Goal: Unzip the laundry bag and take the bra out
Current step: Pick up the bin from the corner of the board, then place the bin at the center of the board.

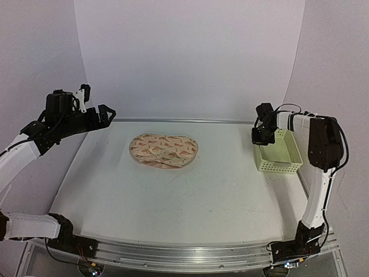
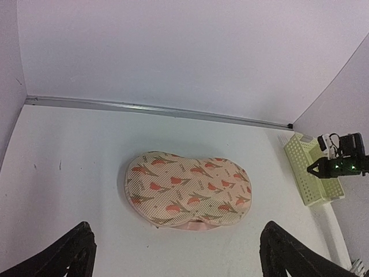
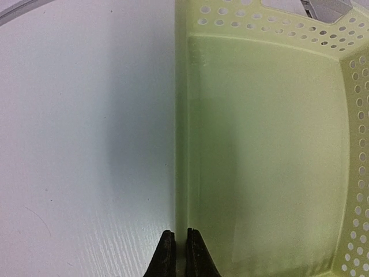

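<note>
The laundry bag [image 1: 164,150] lies flat and closed at the middle of the white table, beige-pink with orange-red prints. It also shows in the left wrist view [image 2: 187,187]. The bra is hidden. My left gripper [image 1: 106,113] hangs raised at the far left, well away from the bag, with its jaws wide open and empty [image 2: 179,259]. My right gripper [image 1: 260,137] is at the far right. Its fingers are closed on the left wall of the pale green basket [image 3: 180,173], one finger on each side [image 3: 180,254].
The pale green mesh basket [image 1: 288,167] stands at the right edge of the table and holds nothing; the left wrist view shows it too [image 2: 308,173]. White walls close in the table at the back and both sides.
</note>
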Available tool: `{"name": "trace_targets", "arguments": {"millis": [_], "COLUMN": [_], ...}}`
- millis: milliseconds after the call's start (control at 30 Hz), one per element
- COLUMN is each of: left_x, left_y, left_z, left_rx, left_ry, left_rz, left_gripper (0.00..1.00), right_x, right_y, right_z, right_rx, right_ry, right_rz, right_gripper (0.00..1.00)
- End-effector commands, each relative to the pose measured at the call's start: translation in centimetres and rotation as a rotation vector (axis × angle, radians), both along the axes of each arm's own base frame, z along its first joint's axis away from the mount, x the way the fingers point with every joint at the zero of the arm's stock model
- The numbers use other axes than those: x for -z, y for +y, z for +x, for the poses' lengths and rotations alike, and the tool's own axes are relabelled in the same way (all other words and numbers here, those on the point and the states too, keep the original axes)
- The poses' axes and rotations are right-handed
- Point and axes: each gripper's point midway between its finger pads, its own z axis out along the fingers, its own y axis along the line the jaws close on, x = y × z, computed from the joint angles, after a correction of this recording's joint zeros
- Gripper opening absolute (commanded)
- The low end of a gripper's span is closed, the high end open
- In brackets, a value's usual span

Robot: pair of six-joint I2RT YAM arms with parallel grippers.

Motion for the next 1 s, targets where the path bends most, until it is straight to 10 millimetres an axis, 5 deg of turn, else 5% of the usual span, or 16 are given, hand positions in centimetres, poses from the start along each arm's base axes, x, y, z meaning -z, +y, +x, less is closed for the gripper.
{"name": "trace_targets", "arguments": {"millis": [0, 233, 600, 967], "left_x": [-0.9, -0.5, -0.3, -0.3], "left_y": [0.2, 0.1, -0.4, -0.7], "left_z": [-0.1, 0.1, 0.6, 0.5], "left_rx": [-0.006, -0.008, 0.012, 0.027], "left_ry": [-0.032, -0.024, -0.011, -0.012], "left_rz": [-0.001, 0.004, 0.005, 0.007], "left_gripper": [1.00, 1.00, 1.00, 1.00], "right_x": [-4.2, -5.3, -4.9, -3.3], "right_y": [2.7, 6.7, 15.8, 22.9], "right_z": [-0.9, -3.8, -8.3, -9.7], "right_rx": [-0.068, -0.141, -0.319, -0.396], "right_ry": [-0.082, -0.091, -0.072, -0.032], "right_rz": [-0.001, 0.011, 0.046, 0.043], "right_gripper": [0.00, 0.00, 0.00, 0.00]}}
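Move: My right hand already pinches the left rim of the bin, whose middle lies roughly 10 cm to my right, about 2 cm ahead and 4 cm below my fingers. I am taking it to the laundry bag's right side; the bag's middle is some 42 cm to my left, about level fore and aft, and roughly 8 cm lower. From my idle left hand the bag lies around 15 cm ahead, 10 cm right and 32 cm below. I keep my pinch on the bin's left rim and carry the bin sideways with my right hand, about 21 cm left and 11 cm back, towards the laundry bag. On the way I rise roughly 3 cm, then travel nearly level, swinging the wrist some 25 degrees counter-clockwise. ##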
